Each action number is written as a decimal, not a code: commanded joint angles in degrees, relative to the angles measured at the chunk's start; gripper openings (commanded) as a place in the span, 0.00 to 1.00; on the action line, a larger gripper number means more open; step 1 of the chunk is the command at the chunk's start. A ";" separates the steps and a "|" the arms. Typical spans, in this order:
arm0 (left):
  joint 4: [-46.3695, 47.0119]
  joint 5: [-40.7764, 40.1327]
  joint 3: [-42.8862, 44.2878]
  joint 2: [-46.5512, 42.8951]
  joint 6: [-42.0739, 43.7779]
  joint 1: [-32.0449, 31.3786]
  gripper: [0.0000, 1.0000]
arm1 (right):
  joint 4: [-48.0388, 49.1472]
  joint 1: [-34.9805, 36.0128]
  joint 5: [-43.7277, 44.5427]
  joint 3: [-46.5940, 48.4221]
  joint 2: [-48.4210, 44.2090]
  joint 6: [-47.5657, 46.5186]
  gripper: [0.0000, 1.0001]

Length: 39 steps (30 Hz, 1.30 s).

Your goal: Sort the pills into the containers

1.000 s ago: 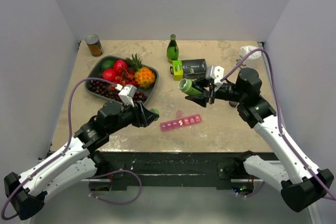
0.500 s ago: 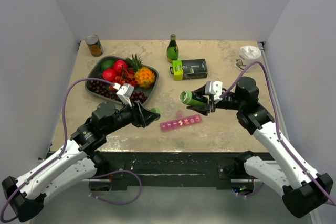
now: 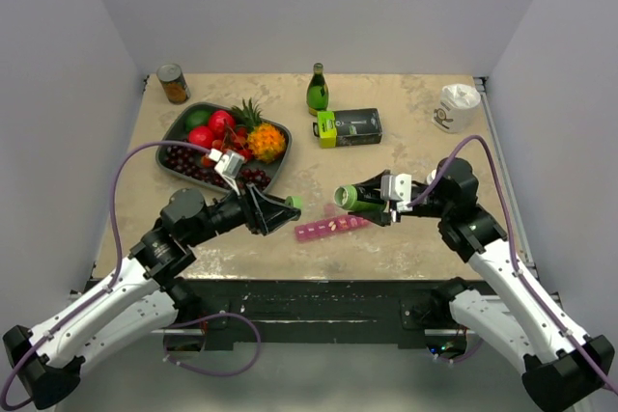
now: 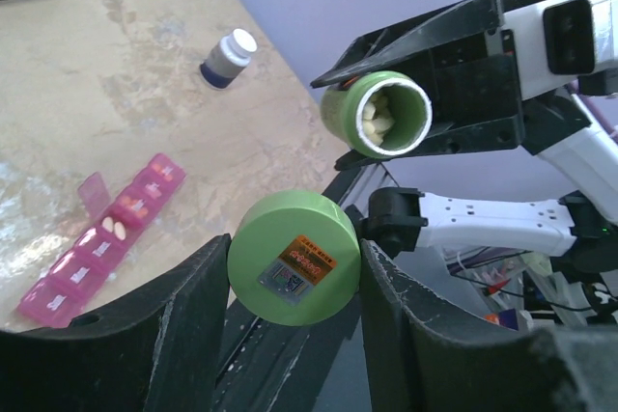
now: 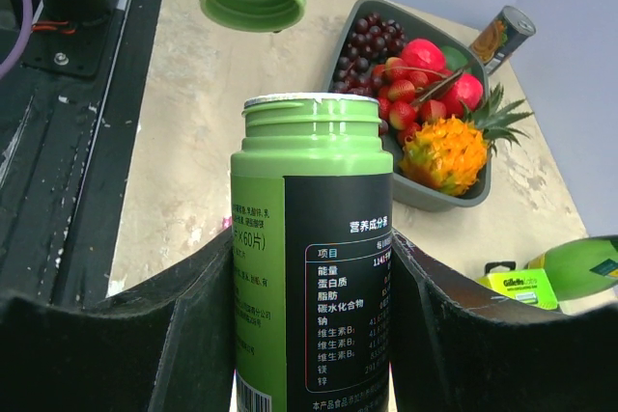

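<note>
The pink pill organiser (image 3: 330, 227) lies on the table near the front, one lid open with pills inside; it also shows in the left wrist view (image 4: 101, 238). My right gripper (image 3: 372, 202) is shut on an open green pill bottle (image 3: 353, 198), tipped sideways with its mouth towards the left, high above the table near the organiser's right end. White pills (image 4: 379, 121) show in its mouth. In the right wrist view the bottle (image 5: 311, 267) fills the space between the jaws. My left gripper (image 3: 287, 207) is shut on the bottle's green cap (image 4: 294, 258), held left of the organiser.
A grey tray of fruit (image 3: 185, 121) sits at the back left. A tin can (image 3: 173, 84), a green glass bottle (image 3: 318, 91), a black and green box (image 3: 350, 127) and a white cup (image 3: 454, 106) stand at the back. A small dark bottle with white cap (image 4: 227, 57) shows in the left wrist view.
My right gripper has lowered the open green bottle and moved it forward near the organiser's right end. My left gripper with the cap has edged slightly right.
</note>
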 commanded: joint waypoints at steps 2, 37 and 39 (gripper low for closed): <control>8.53 4.99 -0.79 2.35 -1.66 0.33 0.00 | -0.16 -0.08 -1.78 -1.57 -1.99 -3.52 0.00; 37.00 12.90 -2.90 21.95 -11.67 -0.02 0.00 | 0.10 3.43 3.41 -1.93 -0.15 -1.86 0.00; 38.23 12.91 -2.82 22.57 -12.11 -0.19 0.00 | 0.02 3.70 3.93 -1.92 0.12 -1.85 0.00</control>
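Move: My left hand holds the green cap; the open mouth of the green bottle in my right hand is about 9 cm to its right, 2 cm ahead and 3 cm higher. The pink pill box lies on the table some 7 cm ahead of my left hand, 10 cm to its right and 24 cm down. The fruit basket is about 27 cm ahead and 15 cm left of that hand. From my right hand, the cap is roughly 14 cm left, 1 cm back and level. I carry the green cap about 6 cm to my right towards the bottle mouth, slowly at first and faster near the end, drifting a little forward and turning my left wrist some 10 degrees clockwise. Meanwhile my right hand lowers the bottle roughly 3.5 cm and about 1 cm back, bringing its mouth closer to the cap's height. Both hands keep their grip. ##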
